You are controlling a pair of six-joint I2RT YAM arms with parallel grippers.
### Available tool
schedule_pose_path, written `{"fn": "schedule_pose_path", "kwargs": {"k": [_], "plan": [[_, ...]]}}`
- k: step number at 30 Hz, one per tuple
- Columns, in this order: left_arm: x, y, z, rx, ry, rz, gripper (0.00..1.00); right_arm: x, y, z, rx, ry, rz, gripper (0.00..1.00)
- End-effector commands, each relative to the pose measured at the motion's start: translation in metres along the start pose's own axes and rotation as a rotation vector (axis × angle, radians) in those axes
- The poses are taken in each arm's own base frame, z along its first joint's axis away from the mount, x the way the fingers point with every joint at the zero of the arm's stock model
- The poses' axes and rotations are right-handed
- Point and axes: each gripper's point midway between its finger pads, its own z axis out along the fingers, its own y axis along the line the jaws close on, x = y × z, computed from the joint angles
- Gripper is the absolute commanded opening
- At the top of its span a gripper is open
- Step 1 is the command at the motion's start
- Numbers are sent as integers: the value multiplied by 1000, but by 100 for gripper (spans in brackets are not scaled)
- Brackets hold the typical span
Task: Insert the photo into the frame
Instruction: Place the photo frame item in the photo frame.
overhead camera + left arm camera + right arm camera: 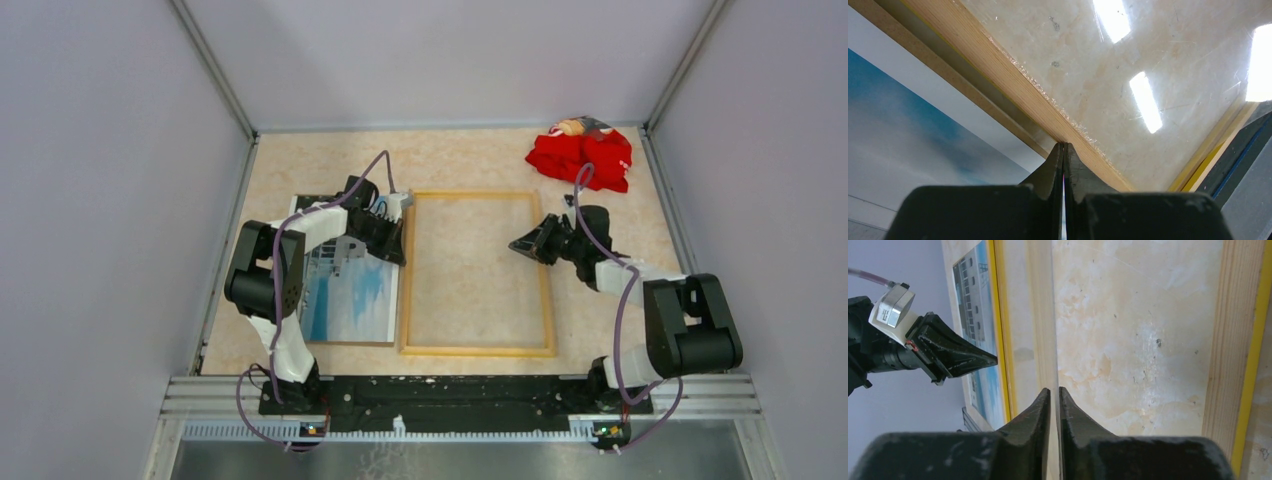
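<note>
The frame (478, 350) lies flat mid-table with its pale wood back up and a yellow edge showing (1235, 340). To its left the photo (355, 295), a white building under blue sky, rests face up on a brown backing board (350, 343). My left gripper (400, 235) is shut with nothing seen between its fingers. Its tips (1063, 146) are at the frame's left rail (998, 65), on the side next to the photo (908, 135). My right gripper (513, 245) hovers over the right half of the frame's opening, pointing left. It (1054, 389) is shut with only a slit, empty.
A red cloth bundle (582, 155) lies at the back right corner. Grey walls close in the table on the left, right and back. Bare marbled tabletop (1138, 330) shows through the frame's opening. The right wrist view also shows the left gripper (993, 359) beside the photo (970, 295).
</note>
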Motion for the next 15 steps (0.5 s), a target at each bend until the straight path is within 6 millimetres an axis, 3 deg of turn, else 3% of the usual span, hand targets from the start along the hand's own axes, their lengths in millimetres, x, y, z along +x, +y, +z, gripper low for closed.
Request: {"fn": "schedule_pose_path", "kwargs": {"k": [1, 7, 15], "plan": [[4, 0, 10, 1, 26, 29, 4, 1, 25, 0, -58, 43, -63, 16], [5, -1, 10, 3, 25, 26, 3, -6, 20, -4, 9, 36, -113, 44], [5, -2, 10, 7, 25, 27, 3, -15, 12, -9, 104, 29, -173, 59]]}}
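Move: The right hand pinches the raised right edge of the clear sheet. The frame's right rail, by its middle, lies about 6 cm to this hand's right, 4 cm back and 5 cm below; the left rail is some 19 cm to the hand's left and 4 cm back, equally low. The red cloth lies roughly 22 cm ahead and 13 cm right. From the left hand, the right rail is about 25 cm right and 2 cm back, slightly lower. Staying almost in place over the right part of the frame, the right hand opens its fingers from nearly shut to a little over half wide and lets go of the clear sheet's edge. It eases back and sinks by only about half a centimetre each, rolling some 5 to 10 degrees so its left side dips. The left hand keeps its closed fingertips on the left rail. ##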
